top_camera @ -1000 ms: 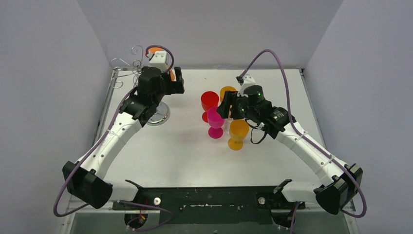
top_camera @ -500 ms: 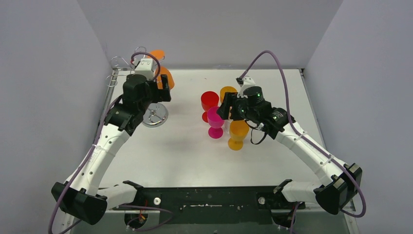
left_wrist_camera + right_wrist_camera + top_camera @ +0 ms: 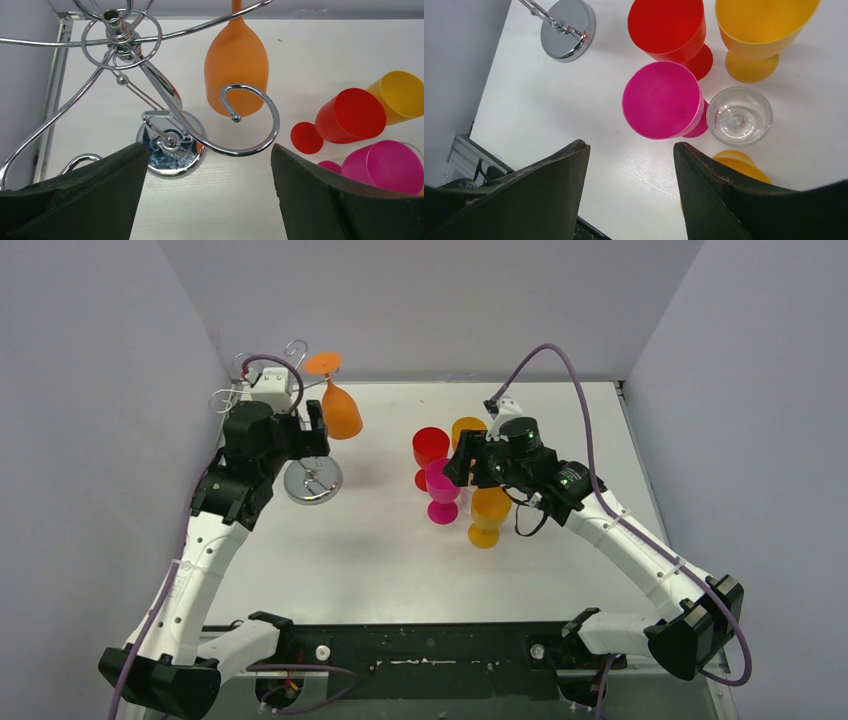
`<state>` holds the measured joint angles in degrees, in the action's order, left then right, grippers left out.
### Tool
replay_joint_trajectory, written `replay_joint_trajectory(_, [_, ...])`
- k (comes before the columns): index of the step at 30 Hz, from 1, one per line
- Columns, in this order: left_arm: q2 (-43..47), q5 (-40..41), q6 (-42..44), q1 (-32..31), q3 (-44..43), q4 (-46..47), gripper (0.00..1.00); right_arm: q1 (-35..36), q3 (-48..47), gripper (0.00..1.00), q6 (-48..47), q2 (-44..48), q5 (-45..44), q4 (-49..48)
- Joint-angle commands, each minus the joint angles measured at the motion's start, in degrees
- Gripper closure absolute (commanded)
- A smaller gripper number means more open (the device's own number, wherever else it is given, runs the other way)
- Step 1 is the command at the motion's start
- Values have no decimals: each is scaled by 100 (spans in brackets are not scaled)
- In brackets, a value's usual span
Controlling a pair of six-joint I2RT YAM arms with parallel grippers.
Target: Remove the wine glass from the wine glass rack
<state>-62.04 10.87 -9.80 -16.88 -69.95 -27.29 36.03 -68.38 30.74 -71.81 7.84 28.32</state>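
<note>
The wine glass rack (image 3: pixel 313 480), silver wire with scroll arms and a round shiny base, stands at the far left. An orange wine glass (image 3: pixel 341 413) hangs upside down by its foot from one arm. In the left wrist view the rack's stem (image 3: pixel 150 85) and the orange glass (image 3: pixel 236 70) lie ahead of my fingers. My left gripper (image 3: pixel 312 435) (image 3: pixel 210 150) is open and empty, just left of the hanging glass and not touching it. My right gripper (image 3: pixel 465 465) (image 3: pixel 631 150) is open and empty above a group of standing glasses.
Mid-table stand a red glass (image 3: pixel 431 447), a pink glass (image 3: pixel 443 480), two yellow-orange glasses (image 3: pixel 491 508) (image 3: pixel 467 428), and a clear glass (image 3: pixel 739 116) beside the pink one. Grey walls close in the left, back and right sides.
My left arm has drawn back to the left, uncovering the orange glass and the rack's top. The rack's base has shifted slightly left. The right arm has not moved.
</note>
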Motion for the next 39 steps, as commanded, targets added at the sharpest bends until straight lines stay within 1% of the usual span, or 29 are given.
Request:
replay_joint_trajectory(1, [248, -418, 209, 236, 6, -185, 9, -30, -6, 36, 2, 99, -27, -221])
replay_joint_trajectory(8, [493, -2472, 2, 269, -193, 67, 9, -36, -41, 36, -32, 86, 7, -248])
replay_joint_trajectory(11, [612, -2862, -233, 273, -300, 195, 9, -35, -20, 36, -33, 120, -9, -260])
replay_joint_trajectory(14, [655, -2781, -439, 273, -531, 264, 9, -42, -14, 36, -33, 132, -1, -256])
replay_joint_trajectory(17, [502, -2423, -639, 272, -902, 302, 10, -30, 1, 36, -7, 132, 23, -269])
replay_joint_trajectory(21, [206, -1729, -981, 289, -1233, 618, 19, -42, 5, 36, 26, 132, 49, -273])
replay_joint_trajectory(24, [-131, -1349, -1218, 399, -1458, 780, 22, -35, 10, 36, 37, 141, 69, -259])
replay_joint_trajectory(27, [-502, -1357, -1422, 528, -1677, 933, 28, -39, 33, 36, 62, 181, 60, -255])
replay_joint_trajectory(30, [-870, -1369, -1588, 625, -1848, 1041, 32, -36, 49, 36, 81, 210, 60, -256])
replay_joint_trajectory(33, [-1178, -1582, -1750, 746, -1976, 1059, 39, -41, 38, 36, 81, 215, 52, -252])
replay_joint_trajectory(39, [-1456, -1553, -1945, 833, -2005, 1133, 40, -46, 35, 36, 81, 207, 50, -248])
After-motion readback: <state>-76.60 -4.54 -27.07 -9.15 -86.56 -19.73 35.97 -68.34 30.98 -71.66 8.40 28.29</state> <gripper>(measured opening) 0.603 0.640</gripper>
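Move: The orange wine glass hangs upside down about 13 cm ahead of the left hand and 3 cm to its right, its middle roughly level with the hand and its foot higher. A bare curled hook lies some 4 cm ahead, 3 cm right and slightly below; the rack's hub is about 12 cm ahead, 7 cm left and a little above. From the right hand the glass lies roughly 18 cm ahead, 22 cm left and 5 cm higher. Left hand backs off rightward, rises some 12 cm, then dips forward towards the orange glass's foot, fingers narrowing. ##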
